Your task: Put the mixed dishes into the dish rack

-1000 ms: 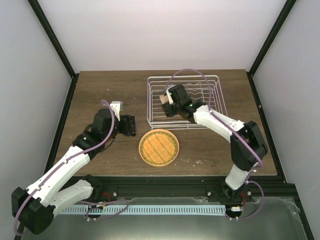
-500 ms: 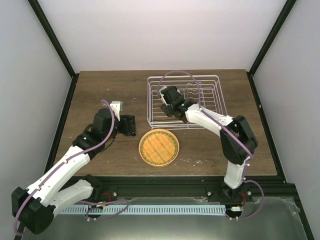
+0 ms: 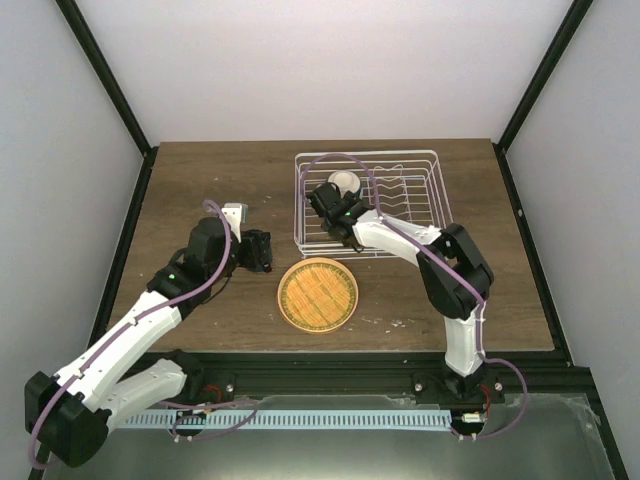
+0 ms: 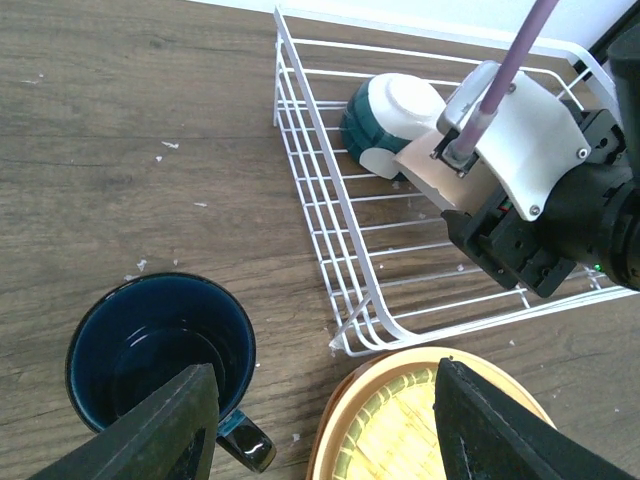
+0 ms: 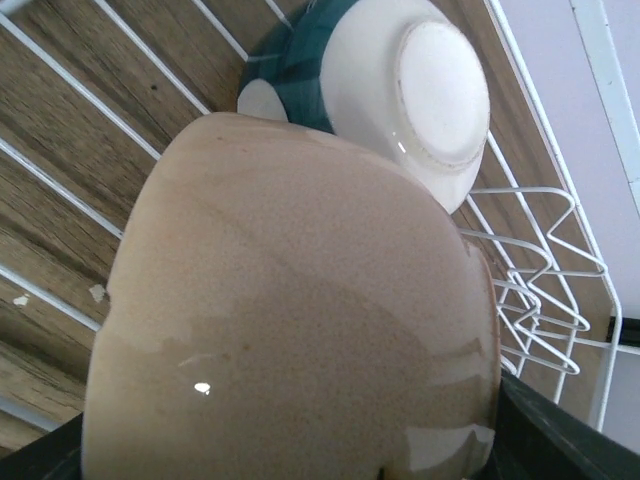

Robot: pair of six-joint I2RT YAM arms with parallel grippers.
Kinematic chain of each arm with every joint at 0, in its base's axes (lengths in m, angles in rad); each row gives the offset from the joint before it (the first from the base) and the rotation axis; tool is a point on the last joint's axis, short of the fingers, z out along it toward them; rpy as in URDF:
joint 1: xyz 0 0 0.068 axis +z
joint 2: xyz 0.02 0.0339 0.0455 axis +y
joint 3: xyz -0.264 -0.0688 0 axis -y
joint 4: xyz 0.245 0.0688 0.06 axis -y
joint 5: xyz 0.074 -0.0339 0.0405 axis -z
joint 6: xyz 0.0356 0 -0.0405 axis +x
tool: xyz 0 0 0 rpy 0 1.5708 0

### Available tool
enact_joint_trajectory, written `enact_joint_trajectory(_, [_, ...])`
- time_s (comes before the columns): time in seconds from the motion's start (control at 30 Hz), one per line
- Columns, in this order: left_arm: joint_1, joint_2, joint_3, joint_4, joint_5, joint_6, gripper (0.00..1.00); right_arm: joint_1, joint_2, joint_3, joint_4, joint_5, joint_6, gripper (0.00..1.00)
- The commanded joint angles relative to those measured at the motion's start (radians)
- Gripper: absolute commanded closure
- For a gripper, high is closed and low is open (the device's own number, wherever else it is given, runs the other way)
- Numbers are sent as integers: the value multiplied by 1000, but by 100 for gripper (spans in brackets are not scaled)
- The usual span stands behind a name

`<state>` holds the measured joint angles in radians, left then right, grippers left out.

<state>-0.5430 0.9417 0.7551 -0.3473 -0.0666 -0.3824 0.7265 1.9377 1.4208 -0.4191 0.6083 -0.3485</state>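
My right gripper (image 3: pixel 330 205) (image 5: pixel 300 445) is inside the dish rack (image 3: pixel 432 158) (image 5: pixel 530 200), shut on a cream bowl (image 5: pixel 290 330) that fills the right wrist view. Just beyond it, a second bowl (image 5: pixel 400 90) (image 4: pixel 395 110) (image 3: pixel 345 184), cream with a teal outside, lies tipped in the rack's far left corner. The orange woven plate (image 3: pixel 317 295) (image 4: pixel 400 415) lies flat on the table in front of the rack (image 4: pixel 300 130). My left gripper (image 3: pixel 262 250) (image 4: pixel 320 425) hangs open above the table. Its left finger (image 4: pixel 165 425) overlaps the dark blue cup (image 4: pixel 150 340), which stands upright.
The brown wooden table (image 3: pixel 200 180) carries small white crumbs. The rack's plate prongs (image 3: pixel 400 185) stand along its right half. Black frame posts (image 3: pixel 100 80) rise at the table's back corners.
The right arm has carried the cream bowl leftward and deeper into the rack, up beside the teal-sided bowl. The left arm has not moved.
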Motion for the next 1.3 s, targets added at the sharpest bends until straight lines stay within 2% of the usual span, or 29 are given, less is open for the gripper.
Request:
enact_joint_trajectory(0.0, [5,6,-11,18,11,0,38,20,19,69,46,112,-56,33])
enact_joint_trajectory(0.47, [5,10,-9,19,13,-1,38,28,34,129,-22,20,-21,11])
enact_joint_trajectory(0.9, [5,21,-1,19,19,2,39,30,27,121,-71,-55,18,8])
enact_joint_trajectory(1.27, [5,33,8,19,27,5,39,36,-6,83,-146,-165,26,0])
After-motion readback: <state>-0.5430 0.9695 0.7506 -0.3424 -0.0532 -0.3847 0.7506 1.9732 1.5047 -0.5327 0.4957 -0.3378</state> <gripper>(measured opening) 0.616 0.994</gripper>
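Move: The right hand still holds the beige bowl just over the rack floor; its resting spot is about 3 cm to the left of the hand, level with it fore and aft, some 5 cm below. The upturned teal bowl sits about 8 cm straight ahead, the rack's left rail roughly 10 cm to the left and level, the wire dividers some 13 cm right and 7 cm ahead. From the idle left hand the spot is about 12 cm ahead and 17 cm right, well below. The right hand sinks the last centimetre with the held beige bowl into the left part of the rack, just in front of the teal bowl, then opens from its grip and lifts about 2 cm, sliding left and a little forward. With the fingers spreading almost fully it turns back and down by roughly 2 cm each, still edging left to about 2.5 cm in all and tipping slightly downward, staying close around the freed bowl. ##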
